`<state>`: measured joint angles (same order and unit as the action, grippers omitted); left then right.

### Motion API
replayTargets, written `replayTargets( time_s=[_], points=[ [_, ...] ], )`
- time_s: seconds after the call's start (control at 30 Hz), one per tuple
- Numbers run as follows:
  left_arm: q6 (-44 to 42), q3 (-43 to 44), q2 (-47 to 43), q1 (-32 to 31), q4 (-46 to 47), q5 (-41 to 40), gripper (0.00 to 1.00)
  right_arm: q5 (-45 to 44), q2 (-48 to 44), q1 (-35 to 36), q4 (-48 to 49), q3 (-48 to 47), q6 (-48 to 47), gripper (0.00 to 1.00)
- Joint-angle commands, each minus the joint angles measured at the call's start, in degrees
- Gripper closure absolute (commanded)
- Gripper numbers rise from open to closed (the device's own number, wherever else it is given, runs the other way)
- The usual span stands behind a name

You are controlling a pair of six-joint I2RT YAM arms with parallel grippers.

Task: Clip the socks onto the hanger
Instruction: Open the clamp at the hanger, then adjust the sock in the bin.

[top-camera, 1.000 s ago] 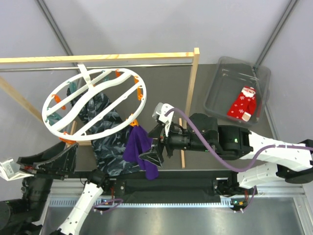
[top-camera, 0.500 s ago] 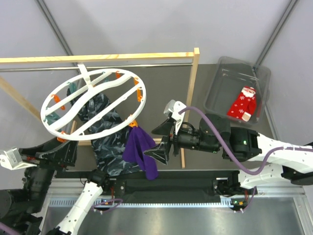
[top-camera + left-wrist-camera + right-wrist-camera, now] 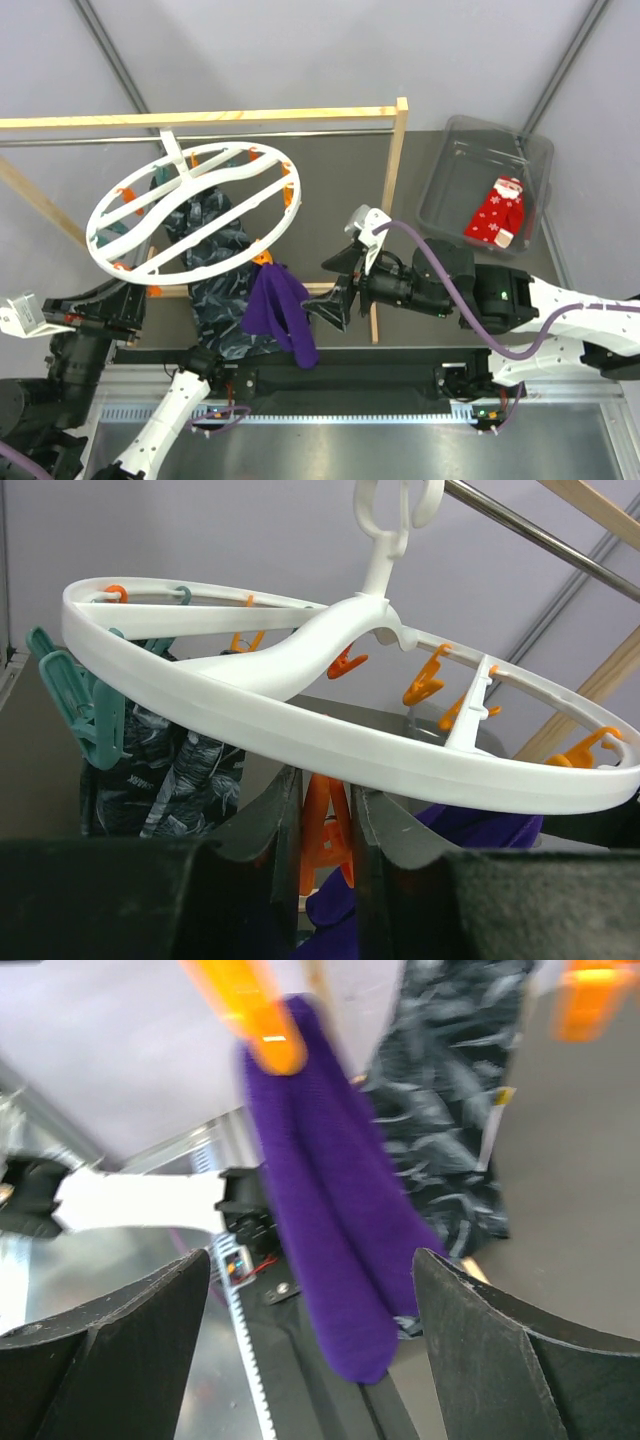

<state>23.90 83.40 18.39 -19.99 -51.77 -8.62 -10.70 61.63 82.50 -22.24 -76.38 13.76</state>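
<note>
The white ring hanger [image 3: 190,212] hangs from the rack with orange clips around its rim. A deep-purple sock [image 3: 276,312] dangles from an orange clip [image 3: 262,259] on the near rim. In the right wrist view that sock [image 3: 330,1210] hangs between the open fingers of my right gripper [image 3: 312,1255], touching neither. My right gripper [image 3: 335,297] sits just right of the sock. My left gripper [image 3: 325,785] is under the hanger rim [image 3: 300,742], its jaws pressed on both sides of an orange clip [image 3: 322,825]. A red Santa sock [image 3: 498,212] lies in the bin.
A clear plastic bin [image 3: 447,190] stands at the back right. The wooden rack post [image 3: 393,185] rises between hanger and bin. Dark patterned fabric [image 3: 215,262] hangs from teal clips [image 3: 85,705] under the ring, just left of the purple sock.
My left gripper has closed on an orange clip at the ring's near-left rim. The right gripper drew back a little to the right, and the purple sock swung slightly left.
</note>
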Motion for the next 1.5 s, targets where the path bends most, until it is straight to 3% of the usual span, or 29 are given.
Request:
replayTargets(
  time_s=[0.0, 0.27, 0.4, 0.53, 0.6, 0.67, 0.73, 0.77, 0.93, 1.07, 1.13, 1.23, 1.27, 1.37, 1.47],
  points=[
    [0.3, 1.1, 1.7, -0.2, 1.7, -1.1, 1.00, -10.0, -2.1, 0.8, -1.0, -0.6, 1.6, 0.19],
    [1.6, 0.9, 1.4, -0.2, -0.3, -1.9, 1.00, -40.2, -6.7, 0.7, -15.4, -0.2, 9.6, 0.22],
    [2.1, 0.4, 0.9, -0.1, -0.4, -1.2, 1.00, -55.3, -12.0, 0.6, -24.8, 3.9, 20.3, 0.22],
    [2.0, -0.7, 0.2, -0.1, -0.8, -0.8, 1.00, -64.3, -19.2, -1.9, -31.2, 10.1, 28.4, 0.25],
    [2.3, -1.2, -0.1, -0.1, -0.8, -0.6, 1.00, -65.8, -23.1, -7.7, -30.2, 14.2, 28.2, 0.30],
    [2.6, -1.9, -0.5, -0.1, -0.7, 0.2, 1.00, -64.4, -24.6, -17.4, -26.0, 17.1, 23.2, 0.32],
    [2.7, -2.5, -0.8, -0.1, -0.6, 0.5, 1.00, -53.6, -24.1, -25.9, -14.4, 21.5, 10.9, 0.32],
    [2.8, -2.6, -0.8, -0.1, -0.5, 0.7, 1.00, -48.9, -21.7, -34.9, -12.5, 22.2, 8.8, 0.30],
    [3.3, -3.0, -1.4, -0.1, -0.9, 1.2, 1.00, -23.2, -9.4, -66.2, -3.2, 23.0, 4.3, 0.28],
    [4.0, -3.9, -2.4, -0.1, -1.2, 1.2, 1.00, -9.9, 1.1, -80.1, 4.4, 20.4, 5.7, 0.28],
    [4.0, -4.1, -2.5, -0.1, -1.2, 1.2, 1.00, -6.4, 9.2, -84.8, 6.8, 17.8, 6.6, 0.28],
    [4.0, -4.4, -3.1, -0.1, -1.1, 1.5, 1.00, -2.7, 19.7, -88.4, 9.4, 11.9, 8.4, 0.38],
    [4.0, -4.4, -2.9, -0.1, -0.8, 1.5, 1.00, -2.1, 22.5, -89.3, 9.4, 8.4, 10.0, 0.46],
    [4.9, -5.0, -3.5, -0.1, 0.0, 1.6, 1.00, -1.0, 32.4, -91.2, 7.8, 0.2, 11.2, 0.58],
    [5.3, -5.5, -3.9, -0.1, 0.2, 1.6, 1.00, -3.3, 40.0, -91.4, 6.6, -6.0, 10.4, 0.57]
  ],
)
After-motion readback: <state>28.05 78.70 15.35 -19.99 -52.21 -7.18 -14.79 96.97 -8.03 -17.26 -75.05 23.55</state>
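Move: The left fingers already squeeze an orange clamp under the hanger's near rim; the hanger's middle is about 15 cm ahead and 12 cm right, slightly higher, a teal clamp roughly 10 cm ahead and 8 cm left. From the empty right hand, the red Santa sock lies some 40 cm ahead, 46 cm right and 34 cm below, in the clear tray centred about 7 cm beyond it. The purple sock hangs roughly 11 cm left of that hand, nearly level fore and aft, 8 cm lower. The left fingers keep their pinch on the orange clamp at the rim, hold nearly still at first, then ease about 2 cm down. Meanwhile the right hand swings quickly away from the purple sock, mostly right at first, then forward and down into the tray area towards the Santa sock, some 60 cm in all; its wrist swings clockwise by about 95 degrees and tips down while the fingers close to roughly half their opening. ##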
